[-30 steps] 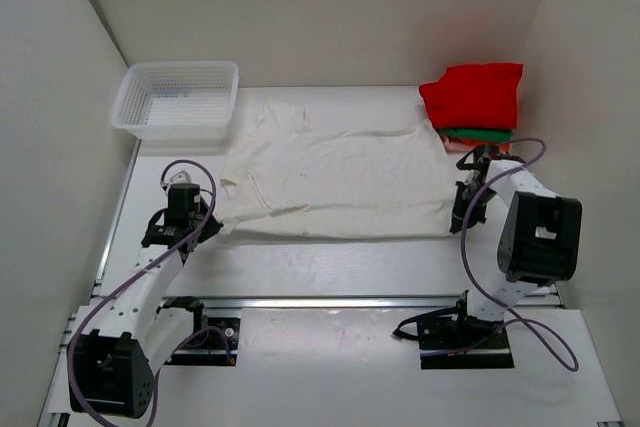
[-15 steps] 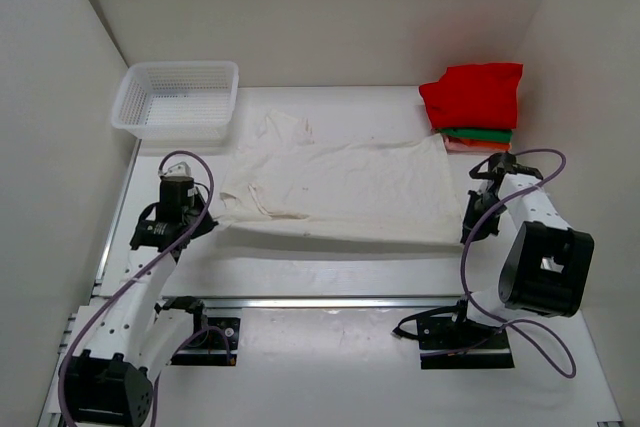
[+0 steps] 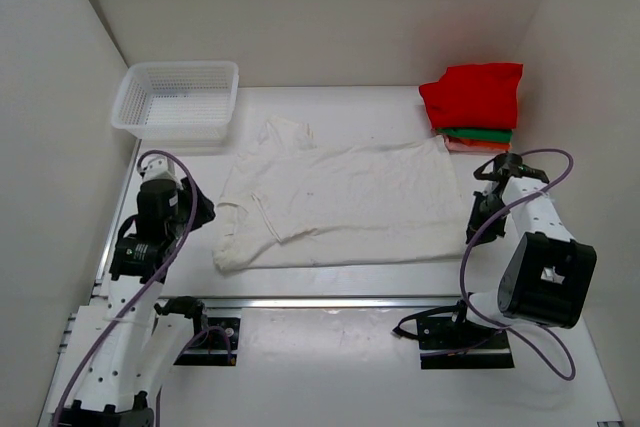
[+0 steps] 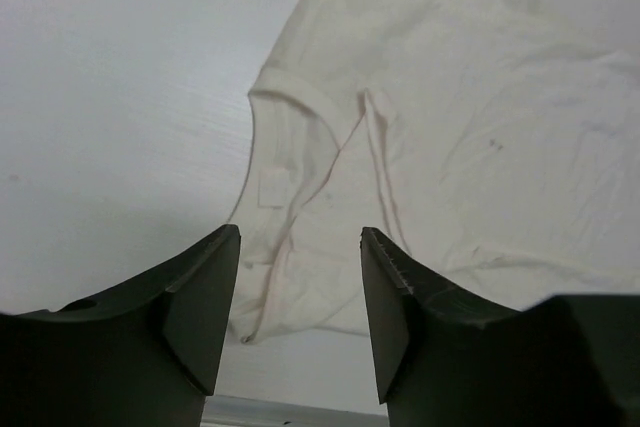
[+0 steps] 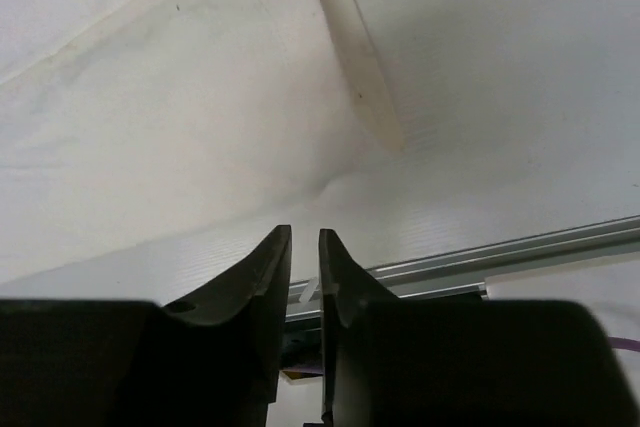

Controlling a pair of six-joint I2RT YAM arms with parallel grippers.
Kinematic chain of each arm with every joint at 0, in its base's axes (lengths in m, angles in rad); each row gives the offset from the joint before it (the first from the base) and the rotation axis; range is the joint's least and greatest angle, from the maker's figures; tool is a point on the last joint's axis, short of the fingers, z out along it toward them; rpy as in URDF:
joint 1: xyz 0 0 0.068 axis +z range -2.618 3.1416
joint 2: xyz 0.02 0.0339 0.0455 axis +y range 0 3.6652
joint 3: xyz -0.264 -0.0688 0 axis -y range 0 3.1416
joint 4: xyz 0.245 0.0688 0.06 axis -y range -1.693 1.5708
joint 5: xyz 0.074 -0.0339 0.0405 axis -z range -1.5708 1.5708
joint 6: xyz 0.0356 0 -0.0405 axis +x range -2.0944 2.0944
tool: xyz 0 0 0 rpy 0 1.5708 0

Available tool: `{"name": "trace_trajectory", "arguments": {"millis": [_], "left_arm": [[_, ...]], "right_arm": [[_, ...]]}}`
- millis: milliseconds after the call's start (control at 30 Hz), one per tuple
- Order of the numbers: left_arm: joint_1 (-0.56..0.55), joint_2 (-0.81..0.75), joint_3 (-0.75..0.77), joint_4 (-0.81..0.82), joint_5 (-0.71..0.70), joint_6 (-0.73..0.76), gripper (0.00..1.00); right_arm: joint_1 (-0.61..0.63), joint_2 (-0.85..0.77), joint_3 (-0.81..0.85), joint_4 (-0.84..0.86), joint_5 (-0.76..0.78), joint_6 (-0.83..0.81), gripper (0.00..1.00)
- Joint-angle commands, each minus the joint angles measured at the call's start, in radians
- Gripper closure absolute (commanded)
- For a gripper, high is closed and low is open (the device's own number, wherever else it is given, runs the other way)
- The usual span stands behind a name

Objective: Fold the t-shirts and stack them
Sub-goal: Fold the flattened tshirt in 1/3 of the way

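Observation:
The cream t-shirt (image 3: 340, 202) lies spread flat on the table, with a sleeve folded in at its near left corner. The left wrist view shows that sleeve and body (image 4: 450, 127) just ahead of my left gripper (image 4: 300, 237). That gripper (image 3: 200, 212) is open and empty, just left of the shirt. My right gripper (image 3: 478, 215) sits off the shirt's right edge. Its jaws (image 5: 305, 242) stand almost together with only a thin slit and no cloth between them. The shirt's hem (image 5: 350, 47) lies beyond it. Folded red (image 3: 472, 95), green (image 3: 480, 133) and salmon-pink (image 3: 470, 145) t-shirts are stacked at the back right.
A white mesh basket (image 3: 178, 97) stands at the back left corner. White walls close in the table on the left, back and right. A metal rail (image 3: 330, 300) runs across the table just beyond the arm bases.
Both grippers held the near edge of the cream shirt stretched between them; now it lies flat and released. My left gripper opened and drew back to the left. My right gripper parted slightly.

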Motion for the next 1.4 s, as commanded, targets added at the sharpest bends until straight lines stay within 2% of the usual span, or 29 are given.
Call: {"name": "trace_trajectory", "arguments": {"millis": [0, 67, 200, 233, 367, 433, 567, 633, 733, 867, 967, 1133, 1367], "left_arm": [[-0.007, 0.032, 0.087, 0.058, -0.029, -0.006, 0.37], [0.009, 0.079, 0.1, 0.117, 0.029, 0.003, 0.4], [-0.003, 0.271, 0.205, 0.155, 0.119, 0.049, 0.41], [-0.025, 0.396, 0.245, 0.154, 0.149, 0.062, 0.4], [-0.066, 0.62, 0.368, 0.21, 0.194, 0.069, 0.37], [-0.094, 0.734, 0.431, 0.261, 0.186, 0.072, 0.37], [-0.109, 0.878, 0.46, 0.281, 0.159, 0.059, 0.38], [-0.103, 0.952, 0.408, 0.313, 0.172, 0.039, 0.39], [-0.108, 1.013, 0.338, 0.361, 0.168, 0.025, 0.39], [-0.105, 1.069, 0.295, 0.33, 0.125, 0.031, 0.4], [-0.089, 1.081, 0.276, 0.283, 0.061, 0.026, 0.4], [-0.02, 1.033, 0.204, 0.284, 0.041, 0.03, 0.39], [-0.01, 1.02, 0.137, 0.246, 0.031, 0.043, 0.4]], "right_arm": [[-0.002, -0.047, 0.037, -0.023, 0.026, -0.013, 0.83], [-0.01, -0.045, 0.051, -0.013, 0.055, -0.011, 0.73], [-0.008, -0.028, 0.117, 0.003, 0.064, -0.016, 0.68], [0.012, -0.011, 0.15, 0.022, 0.066, -0.005, 0.68], [0.117, 0.079, 0.294, 0.107, 0.086, 0.057, 0.68], [0.156, 0.177, 0.344, 0.172, 0.051, 0.097, 0.68], [0.203, 0.266, 0.362, 0.268, -0.017, 0.146, 0.67], [0.224, 0.326, 0.347, 0.297, -0.031, 0.162, 0.68], [0.26, 0.404, 0.347, 0.322, -0.035, 0.174, 0.68], [0.309, 0.444, 0.31, 0.312, -0.024, 0.188, 0.68], [0.316, 0.426, 0.237, 0.322, -0.052, 0.211, 0.68], [0.378, 0.36, 0.102, 0.36, -0.08, 0.263, 0.67], [0.424, 0.317, 0.017, 0.381, -0.095, 0.285, 0.68]]}}
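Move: The white t-shirt lies spread between the hands. Its middle is about 13 cm ahead and 24 cm right of the left hand, 17 cm below it; from the right hand it is some 14 cm ahead, 26 cm left and 6 cm below. The sleeve crease lies 9 cm ahead and 10 cm right of the left hand; the shirt's front right corner is almost under the right hand, about 2 cm ahead and 1 cm left. Swing both grippers up and forward about 16 cm over the t-shirt, the left veering right, the right veering left and parting its fingers a little; lower both onto the cloth, tipping the open left hand some 30 degrees further down. With the fingertips on the fabric, sweep both leftward, drawing the right hand back too. ##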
